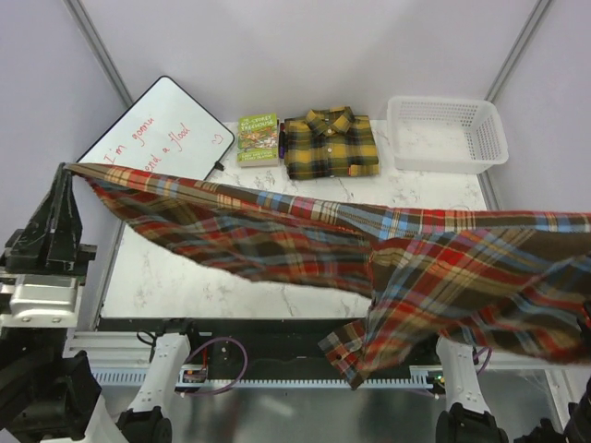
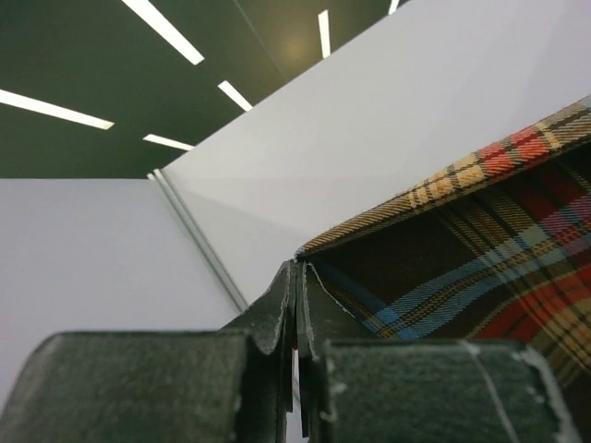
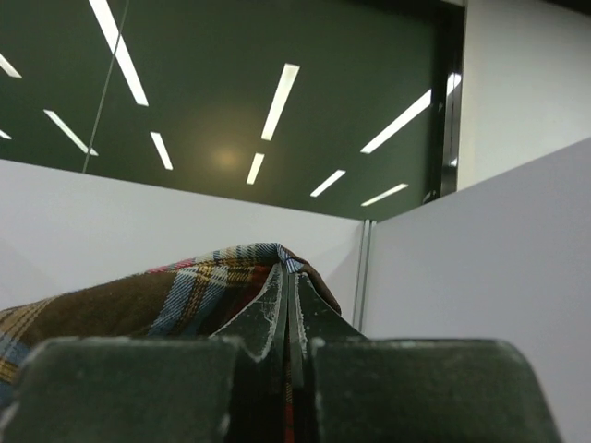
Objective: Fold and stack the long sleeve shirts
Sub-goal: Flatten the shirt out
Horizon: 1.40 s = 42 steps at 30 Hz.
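Note:
The red-brown plaid long sleeve shirt point(image 1: 369, 249) hangs stretched in the air across the table, from the far left to the right edge of the top view. My left gripper point(image 1: 69, 171) is raised at the left and shut on one end of it. In the left wrist view the cloth point(image 2: 480, 249) runs off to the right from the shut left gripper point(image 2: 301, 268). My right gripper point(image 3: 288, 277) is shut on the other end, with the plaid point(image 3: 185, 295) draped over its fingertips. The yellow and black shirt point(image 1: 330, 143) lies folded at the back of the table.
A small green book point(image 1: 258, 138) lies just left of the folded shirt. A whiteboard point(image 1: 162, 129) with red writing leans at the back left. A white plastic basket point(image 1: 447, 134) stands at the back right. A sleeve cuff point(image 1: 346, 355) dangles over the table's near edge.

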Motion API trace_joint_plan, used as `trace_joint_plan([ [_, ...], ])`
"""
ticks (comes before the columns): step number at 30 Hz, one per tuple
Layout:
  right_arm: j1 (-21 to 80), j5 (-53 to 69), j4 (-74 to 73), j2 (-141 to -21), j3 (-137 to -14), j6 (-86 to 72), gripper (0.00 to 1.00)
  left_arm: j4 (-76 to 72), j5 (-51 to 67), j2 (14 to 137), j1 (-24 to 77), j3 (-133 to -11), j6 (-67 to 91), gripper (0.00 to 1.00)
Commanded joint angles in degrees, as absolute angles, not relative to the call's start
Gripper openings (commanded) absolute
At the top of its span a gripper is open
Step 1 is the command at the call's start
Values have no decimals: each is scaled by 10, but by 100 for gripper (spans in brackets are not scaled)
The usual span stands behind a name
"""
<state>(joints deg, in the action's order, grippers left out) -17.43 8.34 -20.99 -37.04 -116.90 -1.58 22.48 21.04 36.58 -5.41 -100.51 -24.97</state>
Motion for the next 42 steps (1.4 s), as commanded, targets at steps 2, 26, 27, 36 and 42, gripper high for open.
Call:
trace_joint_plan([
  [2,-166,103,-221,-438,-1174,23,0,224,142,441,-57,-1051,-258,2],
  [26,-77,295,-48,-668,-532,124,0,-13,266,804,-6,-554,-334,2],
  [27,-63,281,-35,-691,-530,131,0,-25,256,838,-6,-564,-340,2],
  [36,-14,153,42,-889,-632,127,0,-22,178,1042,13,-750,-345,2],
  [42,-12,115,-84,-938,-728,126,46,16,158,1084,19,-815,-345,17],
])
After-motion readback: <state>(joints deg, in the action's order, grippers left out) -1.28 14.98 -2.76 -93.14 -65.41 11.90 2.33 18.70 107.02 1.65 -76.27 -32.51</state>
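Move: My left hand holds one top corner of the plaid shirt, high up; its landing spot, the bare table just short of the book, is about 45 cm ahead, 1 cm right and 60 cm below. The book is some 55 ahead, 12 right; the whiteboard 50 ahead, 21 left. From my right hand its spot is about 50 ahead, 1 right, 66 below, with the folded shirt 58 ahead, 22 left and the white basket 61 ahead, 17 right. With both hands keeping the shirt's top edge stretched between them, I draw back barely a centimetre, then fling it fast forward and down in one arc, 45 to 50 cm out and over 50 cm down, tipping the fingers from upward to downward. Near the table I go on forward, pulling the edge towards the book and basket, rising 2-3 cm last; my left fingers keep their pinch, my right ones open off the corner. ##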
